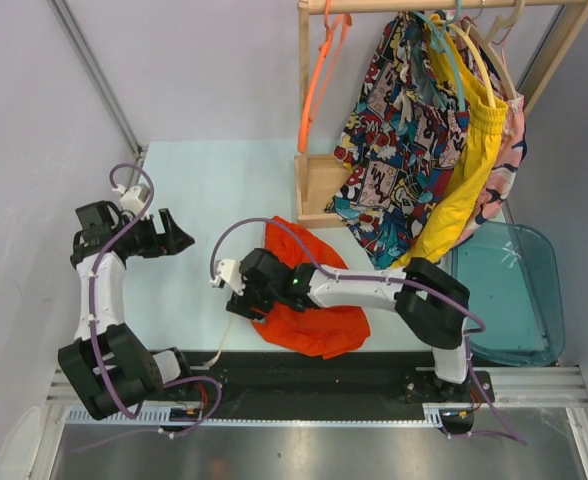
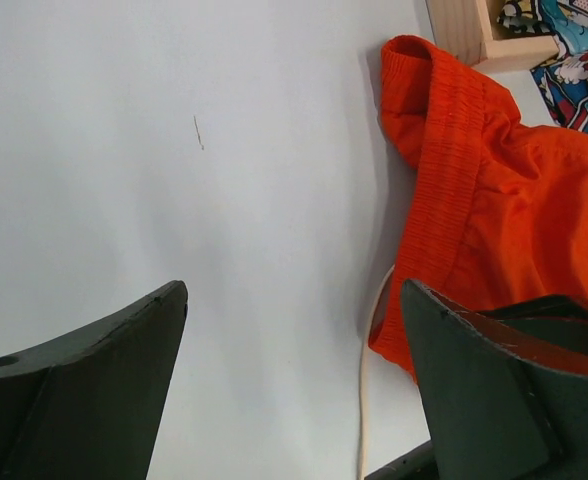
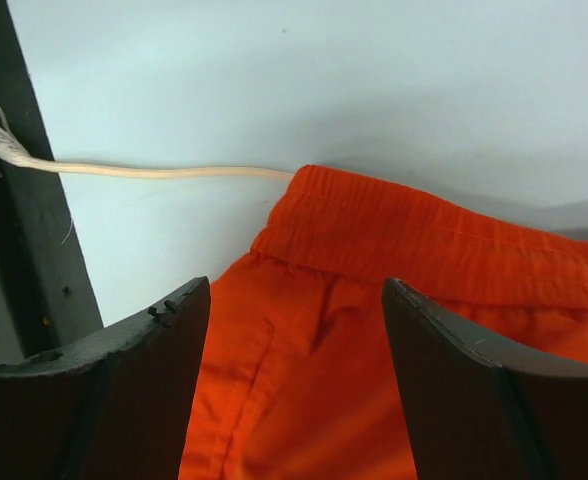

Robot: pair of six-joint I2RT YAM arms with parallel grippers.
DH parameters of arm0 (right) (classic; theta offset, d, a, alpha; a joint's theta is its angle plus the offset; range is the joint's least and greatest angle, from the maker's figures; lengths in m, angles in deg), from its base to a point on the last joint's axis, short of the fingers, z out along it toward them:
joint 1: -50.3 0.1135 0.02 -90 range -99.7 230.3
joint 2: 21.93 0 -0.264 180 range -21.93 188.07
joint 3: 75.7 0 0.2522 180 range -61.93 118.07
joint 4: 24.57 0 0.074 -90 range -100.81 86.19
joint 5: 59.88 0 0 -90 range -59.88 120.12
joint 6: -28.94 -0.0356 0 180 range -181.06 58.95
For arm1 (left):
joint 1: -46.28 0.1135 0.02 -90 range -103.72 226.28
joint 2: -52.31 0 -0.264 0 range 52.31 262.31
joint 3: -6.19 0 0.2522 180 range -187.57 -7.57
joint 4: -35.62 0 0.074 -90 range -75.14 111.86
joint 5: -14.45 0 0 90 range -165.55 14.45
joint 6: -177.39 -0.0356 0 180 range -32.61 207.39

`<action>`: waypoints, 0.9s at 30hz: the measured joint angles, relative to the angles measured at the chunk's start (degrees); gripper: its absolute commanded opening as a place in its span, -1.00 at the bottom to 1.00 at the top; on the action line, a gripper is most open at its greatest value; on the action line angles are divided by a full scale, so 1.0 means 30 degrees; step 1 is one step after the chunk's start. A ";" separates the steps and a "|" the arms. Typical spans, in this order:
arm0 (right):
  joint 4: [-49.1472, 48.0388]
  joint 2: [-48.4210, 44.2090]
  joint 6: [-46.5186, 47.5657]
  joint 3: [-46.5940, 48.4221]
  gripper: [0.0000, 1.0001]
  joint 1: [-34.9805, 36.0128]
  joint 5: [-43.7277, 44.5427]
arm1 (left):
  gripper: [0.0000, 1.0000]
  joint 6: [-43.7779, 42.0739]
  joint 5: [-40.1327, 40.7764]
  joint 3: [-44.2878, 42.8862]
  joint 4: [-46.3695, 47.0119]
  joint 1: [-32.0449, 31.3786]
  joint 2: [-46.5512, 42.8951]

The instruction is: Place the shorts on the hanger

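Note:
The orange-red shorts [image 1: 314, 322] lie crumpled on the table near its front edge, elastic waistband [image 3: 424, 240] toward the left. Their cream drawstring [image 3: 154, 172] trails out to the black rail. My right gripper [image 1: 246, 300] hovers open over the waist end of the shorts [image 3: 304, 400], fabric showing between its fingers, nothing pinched. My left gripper [image 1: 182, 240] stands open over bare table to the left of the shorts [image 2: 514, 200], its jaws empty [image 2: 294, 290]. The orange hanger [image 1: 319, 75] hangs from the wooden rack's rail at the back.
The wooden rack [image 1: 319, 185] also carries comic-print shorts [image 1: 394, 140] and yellow shorts [image 1: 464, 170] on other hangers. A teal translucent bin [image 1: 509, 290] sits at the right. A black rail [image 1: 324, 370] runs along the table's near edge.

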 measured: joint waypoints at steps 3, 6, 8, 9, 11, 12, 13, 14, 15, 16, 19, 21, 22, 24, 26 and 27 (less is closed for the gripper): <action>-0.0561 0.0882 -0.0306 0.0015 0.47 0.0240 0.0561 | 0.85 -0.0007 -0.0073 -0.0044 -0.0015 0.0022 0.0000; -0.1122 0.1778 -0.0321 0.0073 0.36 0.0240 0.1086 | 0.85 -0.0015 -0.0080 -0.0044 -0.0066 0.0015 0.0000; -0.1202 0.2186 -0.0321 0.0073 -0.06 0.0240 0.1217 | 0.85 -0.0036 -0.0080 -0.0044 -0.0131 0.0022 0.0000; -0.1217 0.2361 -0.0291 0.0073 -0.21 0.0219 0.1246 | 0.85 -0.0051 -0.0080 -0.0044 -0.0160 0.0022 0.0000; -0.1188 0.2616 -0.0342 0.0095 -0.74 0.0175 0.1217 | 0.85 -0.0124 -0.0080 -0.0044 -0.0189 0.0029 0.0000; -0.1166 0.2652 -0.0306 0.0124 -0.90 0.0175 0.1173 | 0.85 -0.0168 -0.0080 -0.0044 -0.0211 0.0036 0.0000; -0.1129 0.2652 -0.0160 0.0146 -1.00 0.0189 0.1144 | 0.84 -0.0182 -0.0080 -0.0044 -0.0219 0.0044 0.0000; -0.0991 0.2601 -0.0189 0.0211 -1.00 0.0182 0.1151 | 0.84 -0.0197 -0.0102 -0.0044 -0.0226 0.0051 0.0000; -0.0721 0.2426 -0.0182 0.0233 -1.00 0.0146 0.1166 | 0.83 -0.0240 -0.0138 -0.0044 -0.0226 0.0066 0.0000; -0.0452 0.2200 -0.0080 0.0240 -1.00 0.0087 0.1056 | 0.83 -0.0350 -0.0197 -0.0044 -0.0226 0.0073 0.0000; 0.1173 0.0444 0.0240 0.0233 -1.00 -0.0197 0.0270 | 0.82 -0.0743 -0.0306 -0.0044 -0.0204 0.0087 0.0000; 0.2215 -0.1698 0.0517 0.0240 -1.00 -0.0656 -0.0831 | 0.83 -0.1151 -0.0401 -0.0044 -0.0117 0.0087 0.0000; 0.2754 -0.3118 0.0685 0.0240 -1.00 -0.1064 -0.1523 | 0.84 -0.1333 -0.0459 -0.0044 -0.0066 0.0080 0.0007; 0.3672 -0.6105 0.0867 0.0430 -1.00 -0.2382 -0.2900 | 0.84 -0.1814 -0.0656 -0.0044 0.0168 -0.0131 0.0102; 0.4459 -0.8728 0.1078 0.0787 -1.00 -0.4371 -0.4262 | 0.85 -0.2237 -0.0874 -0.0044 0.0539 -0.0590 0.0299; 0.4779 -0.9668 0.1151 0.0954 -1.00 -0.5231 -0.4758 | 0.85 -0.2375 -0.0998 -0.0044 0.0707 -0.0816 0.0357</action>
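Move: The near end of the red-orange shorts' waistband lies almost straight under the open right hand, about 6 cm below and 1 cm forward. The cream drawstring trails from it, its middle some 6 cm left and 3 cm back of the hand; the rack's wooden tray lies around 29 cm ahead and 16 cm right, both about 7 cm lower. From the left hand, that waistband end is about 9 cm back, 11 cm right and 14 cm down. The shorts' near waistband end gets pinched and carried up: the right hand sinks 5 to 6 cm onto it, closes its wide-open fingers fully, then rises fast, about 26 cm, swinging some 10 cm right and a little forward towards the rack. The fingers, pointing left and down, tilt up by about 20 degrees on the way and keep their grip. ##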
